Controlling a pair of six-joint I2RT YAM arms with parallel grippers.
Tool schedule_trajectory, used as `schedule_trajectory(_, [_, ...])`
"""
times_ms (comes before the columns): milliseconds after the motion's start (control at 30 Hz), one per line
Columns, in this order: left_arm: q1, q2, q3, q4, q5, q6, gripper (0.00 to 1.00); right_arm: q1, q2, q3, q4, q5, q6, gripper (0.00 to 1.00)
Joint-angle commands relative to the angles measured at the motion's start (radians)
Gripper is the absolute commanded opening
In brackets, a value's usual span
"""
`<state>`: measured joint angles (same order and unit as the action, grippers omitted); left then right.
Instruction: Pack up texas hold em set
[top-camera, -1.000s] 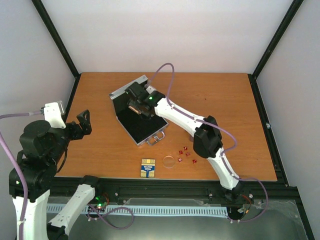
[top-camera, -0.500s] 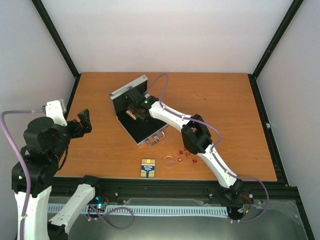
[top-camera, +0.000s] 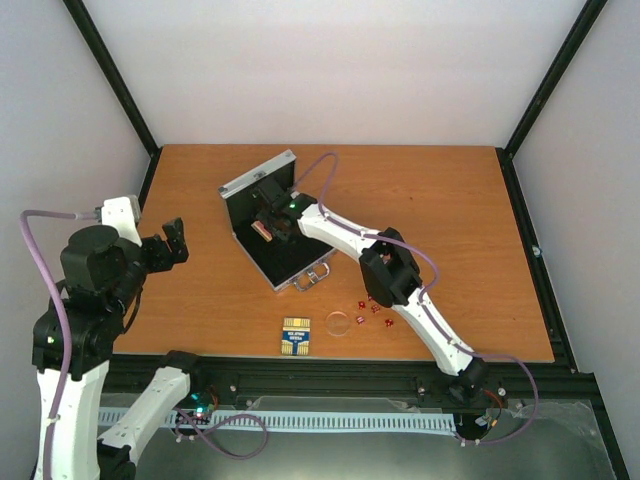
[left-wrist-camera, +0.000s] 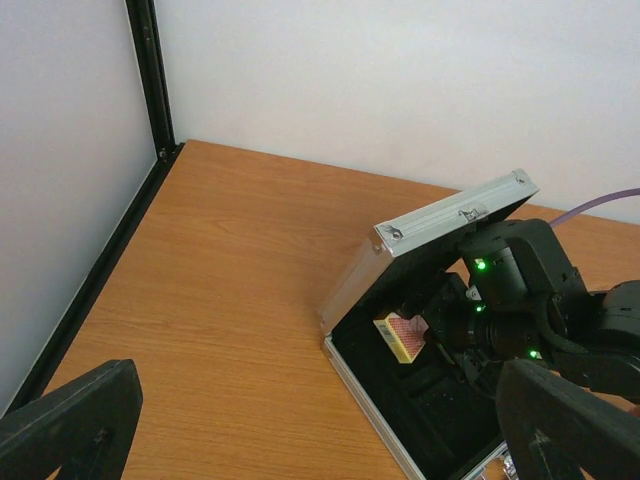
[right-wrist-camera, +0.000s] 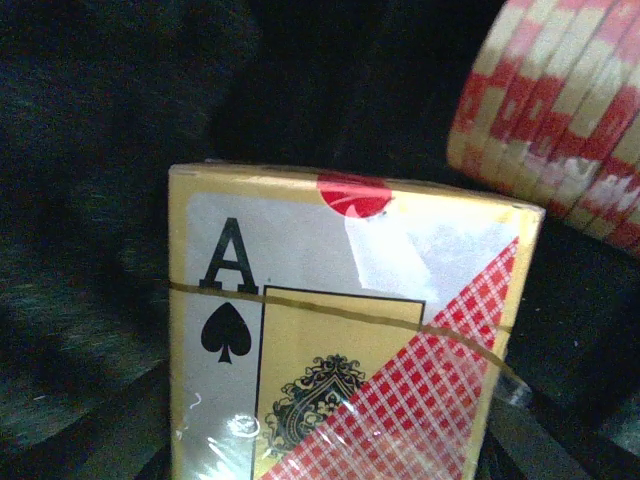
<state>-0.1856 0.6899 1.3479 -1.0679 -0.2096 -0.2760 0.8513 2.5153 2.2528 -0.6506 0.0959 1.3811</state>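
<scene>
The silver case (top-camera: 283, 262) lies open at the table's middle, its lid (top-camera: 257, 174) raised at the back. My right gripper (top-camera: 266, 226) is inside it, shut on the red-white card deck (top-camera: 261, 229), held just over the black lining. In the right wrist view the deck (right-wrist-camera: 340, 340) fills the frame, with a red-and-cream chip stack (right-wrist-camera: 555, 120) behind it. The blue-yellow deck (top-camera: 295, 336), the clear disc (top-camera: 338, 323) and the tiny red dice (top-camera: 375, 306) lie on the table near the front. My left gripper (top-camera: 172, 243) is open and empty, well left of the case (left-wrist-camera: 440, 400).
The case's metal handle (top-camera: 313, 278) points toward the near edge. Black frame posts stand at the table's back corners, and white walls close in three sides. In the left wrist view the red deck (left-wrist-camera: 400, 336) shows at the case's back left.
My right gripper has moved the red-white deck a little left and deeper into the case. My left arm has shifted slightly right, still open.
</scene>
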Motion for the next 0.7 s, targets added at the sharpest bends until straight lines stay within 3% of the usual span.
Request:
schedule_trajectory(0, [0.002, -0.004, -0.004, -0.002, -0.007, 0.007, 1.00, -0.018, 0.028, 0.010, -0.013, 0.025, 0.042, 0.18])
schedule_trajectory(300, [0.002, -0.013, -0.004, -0.008, -0.007, -0.005, 1.00, -0.025, -0.007, -0.028, -0.031, 0.034, 0.046, 0.51])
schedule_trajectory(533, [0.002, -0.025, -0.007, -0.018, -0.001, -0.009, 1.00, -0.027, -0.037, -0.035, -0.041, 0.042, 0.041, 0.99])
schedule_trajectory(667, [0.002, -0.031, -0.003, -0.022, -0.002, -0.007, 1.00, -0.024, -0.058, -0.035, -0.047, 0.056, 0.023, 1.00])
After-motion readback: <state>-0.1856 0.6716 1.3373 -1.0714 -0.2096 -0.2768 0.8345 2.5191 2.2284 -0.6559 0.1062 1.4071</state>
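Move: My right hand still holds the card box low inside the open case, and its spot on the case floor is almost under me: about 1 cm back, 1 cm left and 3 cm down. The red chips lie some 6 cm to my right and 1 cm ahead on that floor; the open lid stands about 7 cm ahead and 2 cm left, its middle 5 cm above me. From my left hand that spot is about 22 cm ahead, 15 cm right and 32 cm below. I lower my right hand the last centimetre with the card box to the case floor and stay there with my grip kept. Then I open the fingers wide from their partly open hold, let go of the box, and slip about 1.5 cm right, towards the red chips, sinking slightly more. ##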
